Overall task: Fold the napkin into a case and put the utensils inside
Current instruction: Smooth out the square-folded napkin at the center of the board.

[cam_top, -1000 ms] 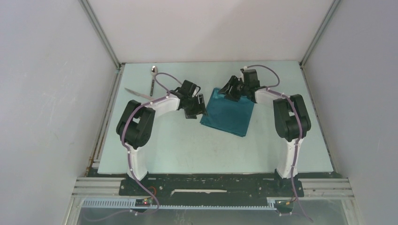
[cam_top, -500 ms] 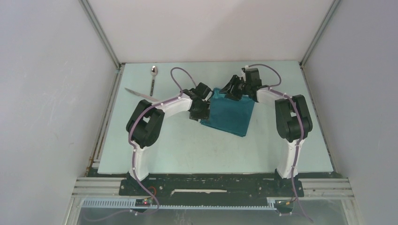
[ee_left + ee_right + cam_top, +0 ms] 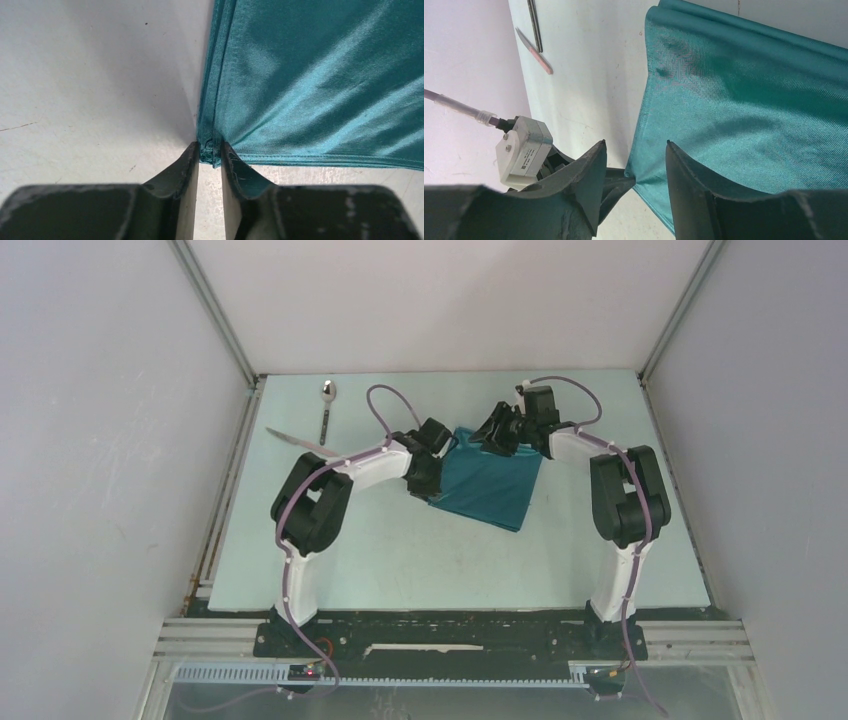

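Note:
The teal napkin lies flat in the middle of the table, its left edge doubled. My left gripper is shut on the napkin's near-left corner, and the bunched hem is pinched between its tips. My right gripper hovers open over the napkin's far-left part, holding nothing. Beyond its fingers the left gripper's tips show with the corner in them. The spoon and the knife lie at the far left of the table, apart from both grippers.
The spoon handle and the knife blade show at the top left of the right wrist view. Grey walls enclose the table on three sides. The left arm's cable loops above its wrist.
My left arm moved a little way to the napkin's near-left corner and closed on it. The right gripper stayed over the far-left part, jaws slightly narrower.

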### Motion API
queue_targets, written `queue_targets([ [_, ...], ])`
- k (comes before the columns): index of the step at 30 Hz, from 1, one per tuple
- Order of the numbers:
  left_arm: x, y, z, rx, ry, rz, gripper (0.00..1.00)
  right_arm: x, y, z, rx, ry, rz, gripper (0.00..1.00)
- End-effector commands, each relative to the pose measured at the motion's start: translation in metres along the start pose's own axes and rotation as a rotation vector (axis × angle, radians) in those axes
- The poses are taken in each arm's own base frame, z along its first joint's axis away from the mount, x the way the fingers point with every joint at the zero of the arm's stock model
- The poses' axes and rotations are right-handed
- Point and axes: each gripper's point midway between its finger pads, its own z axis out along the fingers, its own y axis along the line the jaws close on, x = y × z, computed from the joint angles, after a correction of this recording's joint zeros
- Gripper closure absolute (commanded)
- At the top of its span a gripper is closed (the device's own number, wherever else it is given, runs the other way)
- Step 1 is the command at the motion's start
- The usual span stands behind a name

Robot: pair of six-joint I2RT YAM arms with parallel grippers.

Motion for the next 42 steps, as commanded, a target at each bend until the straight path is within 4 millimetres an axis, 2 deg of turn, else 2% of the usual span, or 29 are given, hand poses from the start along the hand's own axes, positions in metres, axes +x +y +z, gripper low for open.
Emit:
queue_targets([
  [1, 0.004, 0.008, 0.006, 0.012, 0.027, -0.018, 0.77, 0.0, 0.008, -0.007, -0.017, -0.005, -0.041, 0.45],
  [4, 0.004, 0.005, 0.006, 0.047, 0.034, -0.03, 0.85, 0.003, 0.004, 0.001, -0.019, 0.005, -0.032, 0.44],
  [6, 0.005, 0.002, 0.007, 0.064, 0.04, -0.033, 0.86, -0.002, 0.007, 0.007, -0.06, -0.011, -0.038, 0.41],
  [8, 0.005, -0.001, 0.006, 0.077, 0.039, -0.038, 0.85, -0.008, 0.011, 0.014, -0.093, -0.019, -0.041, 0.24],
  [15, 0.0, 0.001, 0.006, 0.089, 0.039, -0.05, 0.91, -0.022, 0.027, 0.053, -0.237, 0.009, 0.026, 0.06],
  [25, 0.001, 0.001, 0.004, 0.103, 0.049, -0.057, 1.0, -0.031, 0.025, 0.084, -0.299, 0.004, 0.073, 0.08],
  [33, 0.008, 0.001, 0.009, 0.106, 0.076, -0.065, 1.0, -0.039, 0.009, 0.099, -0.294, -0.013, 0.125, 0.08],
  [42, 0.009, -0.001, 0.006, 0.121, 0.07, -0.064, 1.0, -0.043, 0.021, 0.115, -0.355, 0.012, 0.134, 0.09],
])
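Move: The napkin's far-left corner lies about 8 cm ahead of the right hand, 5 cm to its left and 8 cm below; the far-right corner is some 12 cm to its right and nearly level, the near-left corner roughly 10 cm back and 10 cm left. The left fingertips already straddle that near-left corner, about 1 cm below the hand point, with the near-right corner 18 cm to the right and 7 cm back of it. The left hand stays at the near-left corner and shuts its partly open fingers to a tight gap, pinching the layered cloth there and tipping only about 5 degrees. After a brief wait the right hand spreads from half to wide open and reaches about 9 cm forward and 6 cm left, sinking 4 cm early on and then running level, rolling some 20 degrees so its left side rises, until one finger comes onto the napkin's far-left corner while the other stands beyond over bare board. ##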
